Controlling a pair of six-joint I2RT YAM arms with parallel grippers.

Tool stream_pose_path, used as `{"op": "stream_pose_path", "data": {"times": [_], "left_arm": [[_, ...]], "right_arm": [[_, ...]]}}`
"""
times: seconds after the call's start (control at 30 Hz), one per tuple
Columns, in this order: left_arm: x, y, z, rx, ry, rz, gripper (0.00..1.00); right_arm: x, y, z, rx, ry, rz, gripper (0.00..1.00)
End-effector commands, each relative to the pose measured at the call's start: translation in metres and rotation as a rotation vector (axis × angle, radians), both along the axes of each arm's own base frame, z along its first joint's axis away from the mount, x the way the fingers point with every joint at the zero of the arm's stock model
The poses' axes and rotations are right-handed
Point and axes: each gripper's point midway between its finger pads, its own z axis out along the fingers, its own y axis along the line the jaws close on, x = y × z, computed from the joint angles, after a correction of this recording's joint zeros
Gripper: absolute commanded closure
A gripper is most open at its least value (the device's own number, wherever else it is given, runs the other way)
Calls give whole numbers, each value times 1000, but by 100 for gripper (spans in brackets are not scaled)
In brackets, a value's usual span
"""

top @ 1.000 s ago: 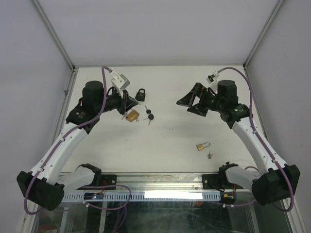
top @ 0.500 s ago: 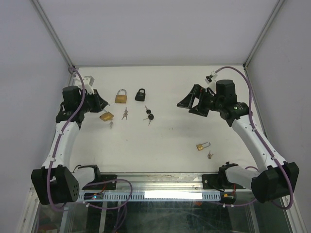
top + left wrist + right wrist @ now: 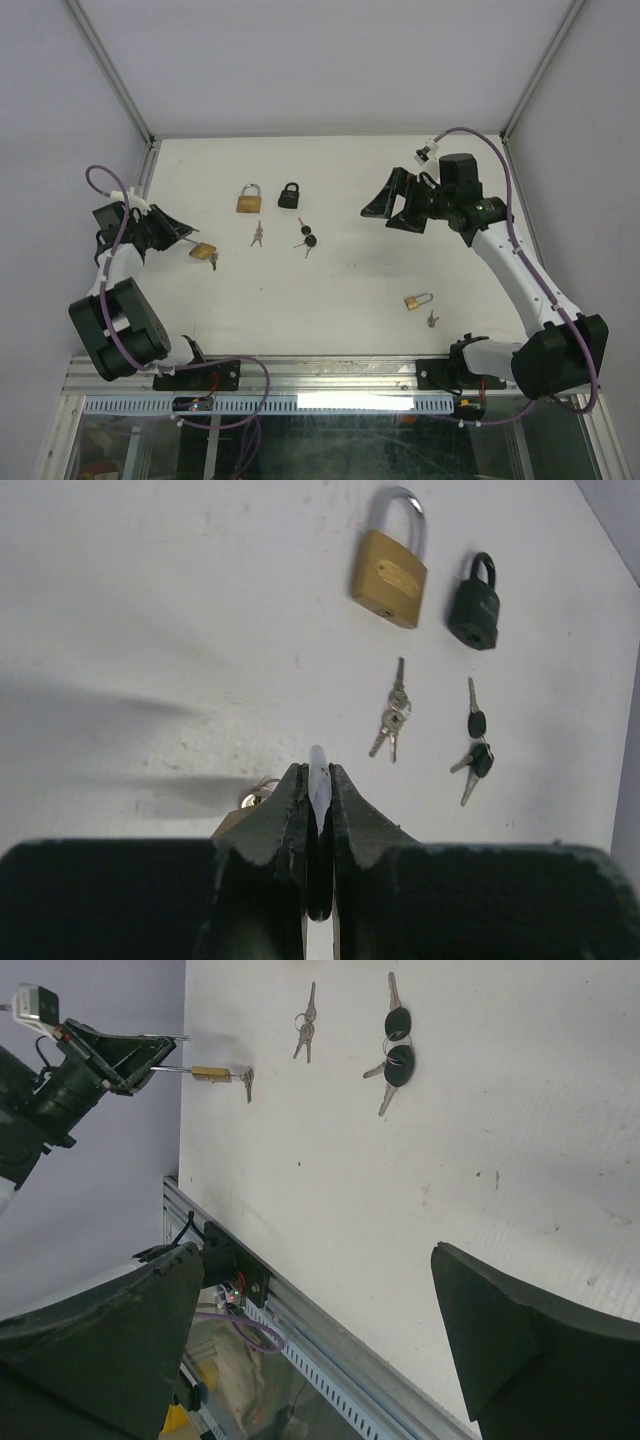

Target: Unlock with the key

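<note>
My left gripper point(image 3: 183, 238) is pulled back at the table's left edge, shut on the silver shackle point(image 3: 319, 765) of a brass padlock point(image 3: 202, 251). The padlock hangs off the fingertips with a small key point(image 3: 213, 262) at its far end; whether the key sits in the lock I cannot tell. From the right wrist view the same padlock point(image 3: 210, 1073) and key point(image 3: 247, 1082) show beside the left gripper point(image 3: 165, 1055). My right gripper point(image 3: 395, 205) hovers over the back right, open and holding nothing, its fingers point(image 3: 530, 1350) wide apart.
A larger brass padlock point(image 3: 249, 198) and a black padlock point(image 3: 290, 195) lie at the back, with silver keys point(image 3: 257, 235) and black-headed keys point(image 3: 306, 238) in front of them. A small brass padlock point(image 3: 418, 300) and its key point(image 3: 432, 320) lie front right.
My left arm has swung back from the table's middle to the left edge, carrying the brass padlock and uncovering the larger brass padlock. The right gripper has barely shifted.
</note>
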Motion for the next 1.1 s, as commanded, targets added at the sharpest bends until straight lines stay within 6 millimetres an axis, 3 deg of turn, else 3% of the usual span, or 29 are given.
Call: {"op": "stream_pose_path", "data": {"times": [0.0, 0.2, 0.33, 0.47, 0.57, 0.67, 0.73, 0.83, 0.9, 1.0, 1.03, 1.07], "left_arm": [[27, 27, 6, -55, -62, 77, 100], [41, 61, -52, -111, 107, 217, 100], [43, 81, -75, -112, 161, 285, 100], [39, 88, -85, -103, 176, 282, 97], [34, 95, -92, -79, 189, 284, 78], [31, 110, -96, -14, 224, 311, 33], [29, 129, -93, 88, 247, 354, 5], [29, 157, -70, 260, 220, 381, 1], [36, 160, -44, 330, 158, 349, 1], [56, 135, -8, 431, 72, 233, 1], [62, 120, 3, 479, 50, 182, 1], [73, 89, 9, 529, 27, 88, 1]], "right_arm": [[9, 6, 29, 26, -77, 38, 0], [16, 9, 34, 25, -68, 41, 0], [19, 8, 35, 20, -66, 32, 0], [21, 9, 36, 20, -66, 32, 0], [24, 11, 38, 25, -68, 37, 0], [27, 13, 40, 31, -69, 49, 0], [28, 15, 43, 34, -76, 61, 0], [31, 15, 47, 30, -93, 69, 0], [34, 14, 49, 16, -112, 67, 0], [38, 7, 47, -29, -132, 45, 0], [39, 5, 46, -45, -136, 34, 0], [40, 2, 44, -64, -132, 23, 0]]}}
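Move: The left hand still holds the opened brass padlock by its shackle, keys hanging below. Its bare laying-down spot is about level forward, roughly 4 cm left and 11 cm below the hand. At table height, the silver keys lie some 4 cm ahead and 13 cm right of the hand, and the other brass padlock about 15 cm ahead and 10 cm right. From the empty right hand, the spot is around 5 cm ahead, 45 cm left and 22 cm below. Still pinching the shackle, the left hand lowers the padlock about 9 cm to the bare table while sweeping left and slightly forward, its fingers tipping further down. It opens fully to let go, then slides on left clear of the shackle, some 13 cm left in all, rising a little at the end. The open right hand eases forward and up about 4 cm. ##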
